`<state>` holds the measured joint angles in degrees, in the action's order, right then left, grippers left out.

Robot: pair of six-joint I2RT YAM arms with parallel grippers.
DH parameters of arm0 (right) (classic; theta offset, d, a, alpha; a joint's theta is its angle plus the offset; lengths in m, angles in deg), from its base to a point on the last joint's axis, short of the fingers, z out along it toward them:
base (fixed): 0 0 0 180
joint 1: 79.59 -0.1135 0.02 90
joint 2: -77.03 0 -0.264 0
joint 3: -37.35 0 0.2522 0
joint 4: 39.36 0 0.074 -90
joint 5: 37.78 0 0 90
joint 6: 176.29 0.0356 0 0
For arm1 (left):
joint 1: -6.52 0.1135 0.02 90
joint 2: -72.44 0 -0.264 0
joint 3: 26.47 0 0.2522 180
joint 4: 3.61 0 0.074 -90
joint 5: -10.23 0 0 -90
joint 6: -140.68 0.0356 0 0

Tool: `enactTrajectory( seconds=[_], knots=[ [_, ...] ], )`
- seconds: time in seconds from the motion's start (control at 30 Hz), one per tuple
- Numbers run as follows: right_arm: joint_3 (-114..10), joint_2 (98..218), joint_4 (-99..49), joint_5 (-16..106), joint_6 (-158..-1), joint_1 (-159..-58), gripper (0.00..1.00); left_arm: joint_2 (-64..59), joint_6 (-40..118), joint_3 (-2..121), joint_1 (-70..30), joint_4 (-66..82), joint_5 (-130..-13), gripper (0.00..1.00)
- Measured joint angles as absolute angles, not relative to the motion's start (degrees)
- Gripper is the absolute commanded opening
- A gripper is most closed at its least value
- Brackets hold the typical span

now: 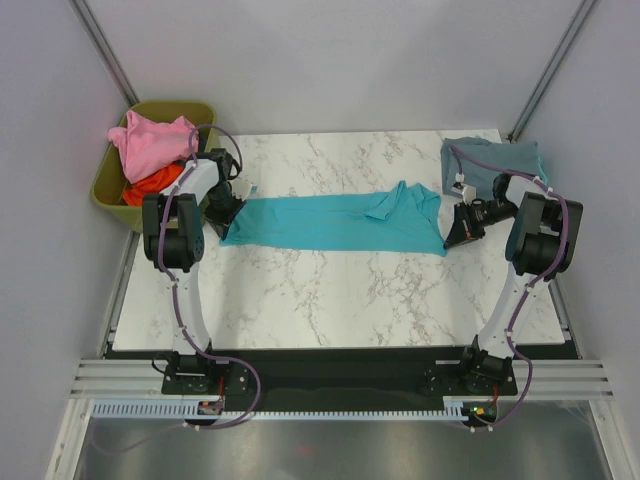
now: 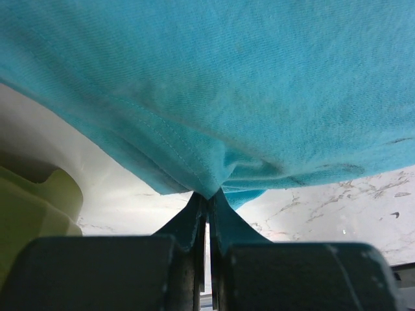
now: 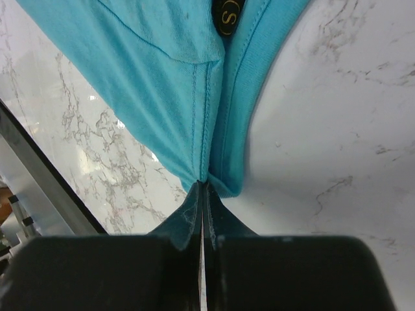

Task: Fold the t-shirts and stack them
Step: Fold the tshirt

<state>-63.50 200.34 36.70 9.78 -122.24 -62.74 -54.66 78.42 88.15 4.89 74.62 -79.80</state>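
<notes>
A bright teal t-shirt (image 1: 330, 222) lies stretched across the middle of the marble table, folded lengthwise into a long band. My left gripper (image 1: 228, 213) is shut on its left end; in the left wrist view the jaws (image 2: 208, 195) pinch the hem of the teal t-shirt (image 2: 246, 84). My right gripper (image 1: 458, 228) is shut on the right end, where the jaws (image 3: 203, 183) pinch the teal t-shirt (image 3: 162, 84) beside the collar and its label. A grey-blue t-shirt (image 1: 495, 160) lies at the back right corner. Pink (image 1: 150, 143) and orange-red (image 1: 150, 185) t-shirts sit in the bin.
The olive-green bin (image 1: 112, 190) stands on the table's back left corner, close to my left arm. The marble table (image 1: 330, 300) has a black front edge, with both arm bases mounted on the rail below it. Grey walls close in the back and sides.
</notes>
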Motion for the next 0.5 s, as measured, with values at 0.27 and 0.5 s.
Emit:
enactTrajectory(
  seconds=[0.27, 0.5],
  knots=[
    [-63.43, 198.72, 38.91, 10.18, -124.51, -62.74, 0.15, -53.99, 79.67, 87.69, 4.89, 74.16, -80.10, 0.79],
    [-63.47, 191.94, 43.63, 10.13, -128.64, -62.46, 0.51, -46.77, 79.78, 84.50, 4.78, 74.70, -78.25, 0.99]
  ],
)
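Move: The t-shirt lies as a flat folded strip between the hands, each still pinching its near corner on that side. Its middle is about 28 cm to the right and 5 cm ahead of the left hand, and some 28 cm to the left and 6 cm ahead of the right hand, a centimetre or two lower. The green bin stands roughly 18 cm ahead and 15 cm left of the left hand; the grey folded stack lies about 20 cm ahead and 12 cm right of the right hand. The t-shirt's two near corners are let go, the left fingers spreading fully while low over the table, the right ones to about half as that hand is already rising. Both hands come free and climb off the cloth, slowly first and then faster, the left by some 3.5 cm, the right by about 5 cm, drawing slightly back. ##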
